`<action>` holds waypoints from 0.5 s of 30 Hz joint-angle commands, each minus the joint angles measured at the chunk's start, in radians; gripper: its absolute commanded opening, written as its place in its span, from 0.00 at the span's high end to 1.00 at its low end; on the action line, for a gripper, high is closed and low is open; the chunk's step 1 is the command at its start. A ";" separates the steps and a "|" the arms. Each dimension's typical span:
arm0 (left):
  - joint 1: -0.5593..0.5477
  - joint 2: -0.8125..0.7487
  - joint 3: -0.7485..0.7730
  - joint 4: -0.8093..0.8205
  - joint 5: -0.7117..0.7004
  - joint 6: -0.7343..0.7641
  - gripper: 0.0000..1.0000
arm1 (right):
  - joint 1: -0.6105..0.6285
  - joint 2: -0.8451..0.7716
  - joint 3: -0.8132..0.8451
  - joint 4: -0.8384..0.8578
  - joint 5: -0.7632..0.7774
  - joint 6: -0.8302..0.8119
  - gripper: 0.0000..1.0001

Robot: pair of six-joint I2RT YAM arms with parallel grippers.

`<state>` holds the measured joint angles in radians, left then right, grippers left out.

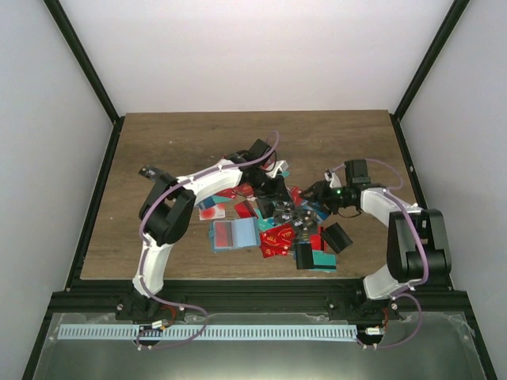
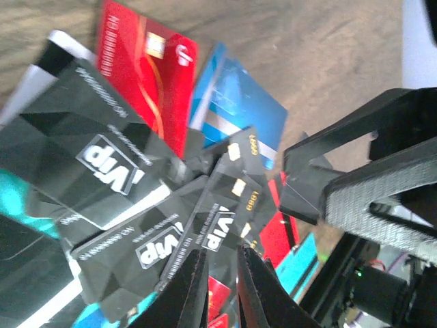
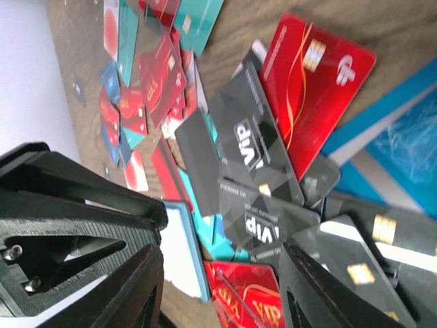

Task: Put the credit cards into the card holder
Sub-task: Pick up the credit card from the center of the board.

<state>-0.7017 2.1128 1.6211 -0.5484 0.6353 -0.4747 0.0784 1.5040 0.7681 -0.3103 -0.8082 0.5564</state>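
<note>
The credit cards (image 1: 277, 235) lie heaped mid-table, red, teal, blue and black ones. The card holder (image 1: 234, 234), a teal-blue wallet, lies open at the heap's left edge. My left gripper (image 1: 279, 198) is just above the heap. In the left wrist view its fingers (image 2: 222, 256) are closed to a narrow gap above the lower end of a black VIP card (image 2: 218, 229); more black cards fan out around it, beside a red card (image 2: 147, 61). My right gripper (image 1: 313, 194) hovers close to the right. Its fingers (image 3: 222, 273) stand wide apart over black and red cards (image 3: 317, 82), holding nothing.
Black blocky cases (image 1: 305, 255) (image 1: 337, 236) lie at the heap's near right. The two grippers are very close: a right finger (image 2: 382, 198) fills the left wrist view's right side. Bare wood (image 1: 238, 142) lies behind the heap, inside the black frame.
</note>
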 commanded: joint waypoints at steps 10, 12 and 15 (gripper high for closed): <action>0.036 0.223 0.264 -0.109 -0.103 0.035 0.86 | -0.020 0.195 0.182 0.031 0.149 0.078 0.50; 0.045 0.257 0.308 -0.117 -0.099 0.033 0.86 | -0.033 0.226 0.200 0.034 0.146 0.071 0.50; 0.052 0.309 0.374 -0.148 -0.086 0.042 0.86 | -0.051 0.269 0.223 0.042 0.122 0.056 0.49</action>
<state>-0.6666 2.3692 1.9163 -0.6418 0.5472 -0.4576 0.0547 1.7317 0.9375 -0.2810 -0.6834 0.6231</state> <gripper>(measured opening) 0.140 0.508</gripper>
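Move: The red card with the gold chip lies about 9 cm ahead of the left hand, 4 cm to its right and 7 cm below. From the right hand it is some 9 cm ahead, 2 cm to the left and 7 cm below. The black VIP card is roughly 6 cm ahead of the left hand and 1 cm to its left. The blue card is about 5 cm ahead of the right hand and 4 cm to its right, both flat on the table. Bring both grippers forward over the pile towards the red card, about 6 cm each. Sink the left steadily on the way, some 4–5 cm, its fingers kept nearly shut. Run the right level at first, then dip it about 3 cm while easing slightly right, fingers still half open. Stop both short of the red card. ##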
